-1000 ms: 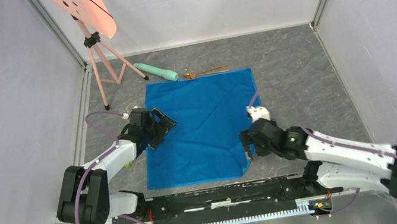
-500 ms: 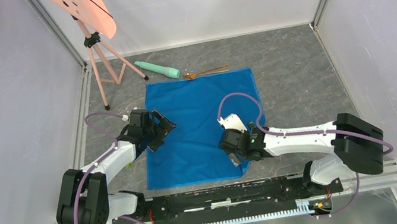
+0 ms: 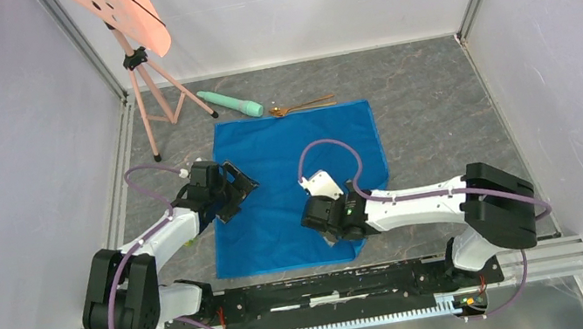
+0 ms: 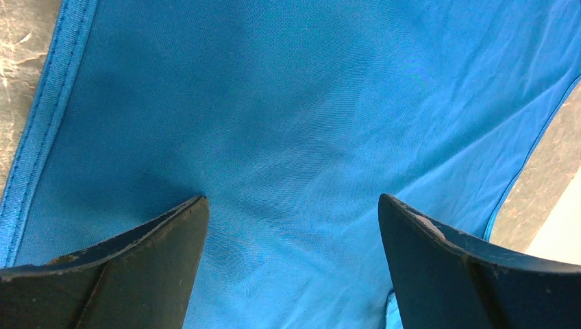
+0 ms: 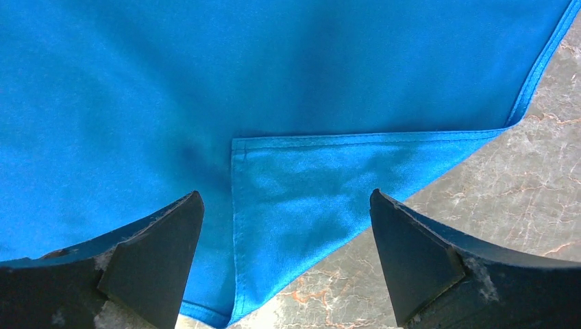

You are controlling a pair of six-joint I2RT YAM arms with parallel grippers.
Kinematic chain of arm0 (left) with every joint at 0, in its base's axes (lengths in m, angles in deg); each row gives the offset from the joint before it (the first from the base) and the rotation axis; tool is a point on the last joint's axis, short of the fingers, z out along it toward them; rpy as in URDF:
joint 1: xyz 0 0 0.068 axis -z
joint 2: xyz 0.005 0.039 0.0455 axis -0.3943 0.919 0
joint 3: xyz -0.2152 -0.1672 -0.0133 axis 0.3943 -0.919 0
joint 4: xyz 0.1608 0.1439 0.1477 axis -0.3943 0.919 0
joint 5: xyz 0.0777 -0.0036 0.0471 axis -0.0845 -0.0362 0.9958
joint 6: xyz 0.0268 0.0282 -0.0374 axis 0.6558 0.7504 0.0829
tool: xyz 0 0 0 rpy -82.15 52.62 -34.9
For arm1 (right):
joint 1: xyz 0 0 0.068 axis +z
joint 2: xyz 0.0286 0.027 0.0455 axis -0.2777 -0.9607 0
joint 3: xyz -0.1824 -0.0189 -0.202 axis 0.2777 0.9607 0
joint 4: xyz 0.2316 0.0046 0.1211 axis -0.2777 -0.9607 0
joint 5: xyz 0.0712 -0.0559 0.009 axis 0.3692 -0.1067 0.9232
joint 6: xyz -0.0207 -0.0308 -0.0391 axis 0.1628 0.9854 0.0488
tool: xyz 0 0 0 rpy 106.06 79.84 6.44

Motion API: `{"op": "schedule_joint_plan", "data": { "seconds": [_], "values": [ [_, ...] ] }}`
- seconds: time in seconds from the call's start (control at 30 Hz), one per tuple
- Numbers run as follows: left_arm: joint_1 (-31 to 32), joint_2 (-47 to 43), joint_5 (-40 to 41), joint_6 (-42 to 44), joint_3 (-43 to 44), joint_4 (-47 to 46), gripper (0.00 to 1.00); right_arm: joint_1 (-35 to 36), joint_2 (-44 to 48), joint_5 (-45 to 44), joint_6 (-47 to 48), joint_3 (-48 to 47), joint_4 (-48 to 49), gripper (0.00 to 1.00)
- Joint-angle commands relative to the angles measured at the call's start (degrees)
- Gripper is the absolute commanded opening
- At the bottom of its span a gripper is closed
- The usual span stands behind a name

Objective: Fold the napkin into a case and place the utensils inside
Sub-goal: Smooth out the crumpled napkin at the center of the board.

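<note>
The blue napkin [image 3: 295,155] lies spread flat on the table, its near right corner turned over as a small flap [image 5: 322,178]. The copper-gold utensils [image 3: 303,106] lie just beyond its far edge. My left gripper [image 3: 240,187] hovers open over the napkin's left side, with only cloth [image 4: 288,103] between its fingers [image 4: 291,199]. Over the near right part of the napkin [image 5: 205,68] my right gripper [image 3: 332,230] stands open. Its fingers straddle the folded flap [image 5: 285,193] and hold nothing. No case has been formed.
A mint-green cylinder lies at the back left, beside the utensils. A pink tripod [image 3: 141,73] stands in the far left corner. White walls enclose the grey marbled table [image 3: 438,106].
My right arm has swung left from beside the napkin's right edge to above its near right part. The left arm has barely moved. Both grippers stay open.
</note>
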Motion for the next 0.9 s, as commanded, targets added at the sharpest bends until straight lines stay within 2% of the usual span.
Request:
{"op": "schedule_joint_plan", "data": {
  "seconds": [0.0, 0.17, 0.33, 0.5, 0.67, 0.73, 0.87],
  "values": [
    [0.06, -0.69, 0.98, 2.26, -0.43, -0.19, 1.00, 0.07, -2.20, -4.60, -1.96, -1.45, -0.39, 0.98],
    [0.06, -0.44, 1.83, 2.43, 0.06, 0.92, 1.00, -0.09, -3.24, -7.13, -5.16, 0.79, -1.75, 0.98],
    [0.03, -0.24, 2.88, 3.03, 0.28, 2.06, 1.00, -0.74, -0.47, -12.13, -12.15, 2.98, -9.02, 0.98],
    [0.05, 0.73, 6.28, 3.31, -0.05, 2.60, 1.00, -1.88, 10.48, -13.87, -23.03, 10.58, -16.05, 0.98],
    [0.03, 1.67, 6.04, 3.29, -0.12, 2.40, 1.00, -2.34, 27.35, -14.18, -34.69, 20.37, -21.19, 0.98],
    [0.07, 1.30, 5.01, 3.39, 0.22, 2.71, 1.00, -2.37, 33.39, -13.92, -33.92, 21.76, -19.84, 0.98],
    [0.45, -1.20, 3.34, 4.15, 0.85, 3.38, 1.00, -2.37, 42.41, -6.87, -20.43, 23.98, -6.01, 0.98]
  ]
}}
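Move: The napkin's folded-over near right corner, a small flap, lies right under the right hand, its middle about 3 cm to the right, 1 cm ahead and 2 cm down. The napkin's center is some 9 cm ahead and 4 cm left; the middle of its near edge is about 7 cm back and 5 cm left. The utensils lie roughly 27 cm straight ahead. From the left hand, the flap is about 10 cm back and 20 cm right. With open fingertips on the flap, the right hand first sinks about 1 cm, then drags the corner outward, sweeping about 14 cm right and slightly back towards the napkin's near right side. It turns clockwise by some 25 degrees and eases up about 2 cm late in the sweep. The left hand's open fingers keep resting on the napkin's left part. ##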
